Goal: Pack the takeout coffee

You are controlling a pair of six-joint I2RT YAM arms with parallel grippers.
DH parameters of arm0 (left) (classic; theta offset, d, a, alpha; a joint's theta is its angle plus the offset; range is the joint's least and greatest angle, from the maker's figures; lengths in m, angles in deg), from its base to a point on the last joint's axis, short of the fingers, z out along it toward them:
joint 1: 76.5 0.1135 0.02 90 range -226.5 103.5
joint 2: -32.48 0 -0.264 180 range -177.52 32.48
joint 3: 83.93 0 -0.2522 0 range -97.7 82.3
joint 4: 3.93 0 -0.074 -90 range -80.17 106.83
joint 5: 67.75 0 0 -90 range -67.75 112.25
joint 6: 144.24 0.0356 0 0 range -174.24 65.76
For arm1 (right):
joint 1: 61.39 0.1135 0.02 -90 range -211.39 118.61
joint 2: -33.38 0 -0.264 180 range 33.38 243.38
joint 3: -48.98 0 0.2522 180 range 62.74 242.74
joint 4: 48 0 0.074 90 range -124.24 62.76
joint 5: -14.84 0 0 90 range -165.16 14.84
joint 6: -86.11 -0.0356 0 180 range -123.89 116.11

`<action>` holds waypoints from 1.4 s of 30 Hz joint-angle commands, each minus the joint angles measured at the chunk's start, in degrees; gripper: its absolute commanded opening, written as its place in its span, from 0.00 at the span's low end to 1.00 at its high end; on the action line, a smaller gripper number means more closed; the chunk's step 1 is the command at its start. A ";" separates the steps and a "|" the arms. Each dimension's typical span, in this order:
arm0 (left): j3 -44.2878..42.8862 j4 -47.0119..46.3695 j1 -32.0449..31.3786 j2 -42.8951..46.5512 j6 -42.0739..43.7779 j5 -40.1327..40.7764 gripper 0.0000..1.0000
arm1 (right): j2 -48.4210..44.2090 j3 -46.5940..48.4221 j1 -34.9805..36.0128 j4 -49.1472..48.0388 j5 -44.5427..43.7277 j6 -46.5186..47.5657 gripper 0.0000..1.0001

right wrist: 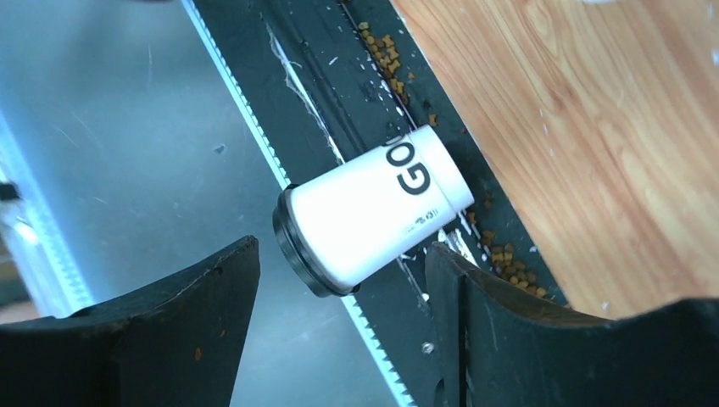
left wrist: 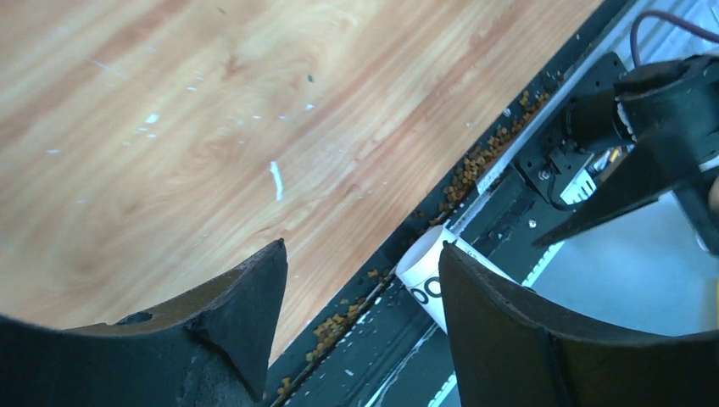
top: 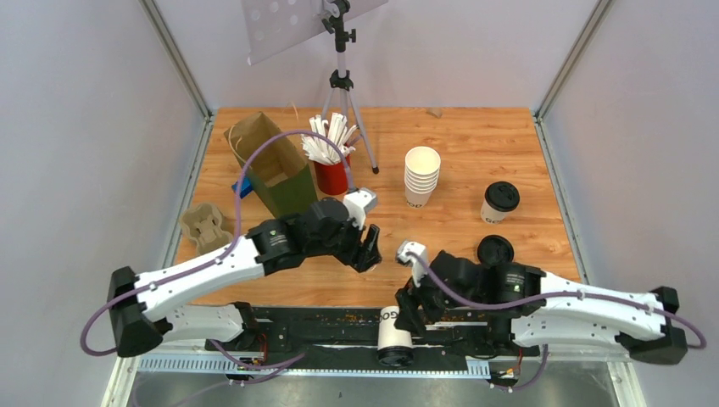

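Observation:
A takeout coffee [top: 392, 332], a white paper cup with a black lid, lies on its side on the black base rail [top: 322, 343] at the table's near edge, lid end pointing off the table. In the right wrist view the takeout coffee [right wrist: 373, 208] lies just beyond the tips of my right gripper [right wrist: 343, 244], which is open and holds nothing. My left gripper [left wrist: 362, 246] is also open and empty, over the table edge; the cup's bottom end [left wrist: 421, 275] peeks past its right finger. From above, the left gripper [top: 370, 250] hangs over the wood and the right gripper [top: 405, 307] beside the cup.
A second lidded cup [top: 500, 202] stands upright at the right, a loose black lid [top: 495, 250] in front of it. A stack of lidless cups [top: 421, 176], a red cup of straws [top: 331, 174], a brown paper bag [top: 271, 165], a cup carrier [top: 205, 227] and a tripod [top: 341, 80] stand behind. Brown crumbs [right wrist: 386, 55] line the rail.

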 commanded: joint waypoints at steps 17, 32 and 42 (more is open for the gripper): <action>-14.47 20.57 -0.28 24.68 7.86 27.24 1.00 | 25.94 10.64 29.65 -5.24 -16.45 36.16 0.73; -11.49 20.51 -0.26 27.80 7.33 29.03 1.00 | 36.91 13.43 30.10 -3.05 -20.45 28.99 0.57; -11.91 21.00 -0.23 27.95 7.24 29.25 1.00 | 35.75 12.89 30.05 -5.07 -24.22 21.22 0.30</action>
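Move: The lidded coffee cup lies toppled on the dark strip just this side of the wooden table's near edge, its lid towards the bases. From the right gripper it is about 4 cm left, 1 cm back and 8 cm below; the spare black lid is some 20 cm ahead, 21 cm right and 8 cm down. From the left gripper the cup lies roughly 10 cm back, 7 cm right and 13 cm lower, while the paper bag stands about 18 cm ahead and 22 cm left, near its height. Swing the right gripper left and back, about 6 cm each way, turning it counter-clockwise some 40 degrees, then lower it about 7 cm to the lid of the fallen cup with the fingers tipping down. There close them to about half their gap over the lid's near edge. Meanwhile pull the left gripper away from the cup, some 16 cm left and 14 cm up, opening it fully. ##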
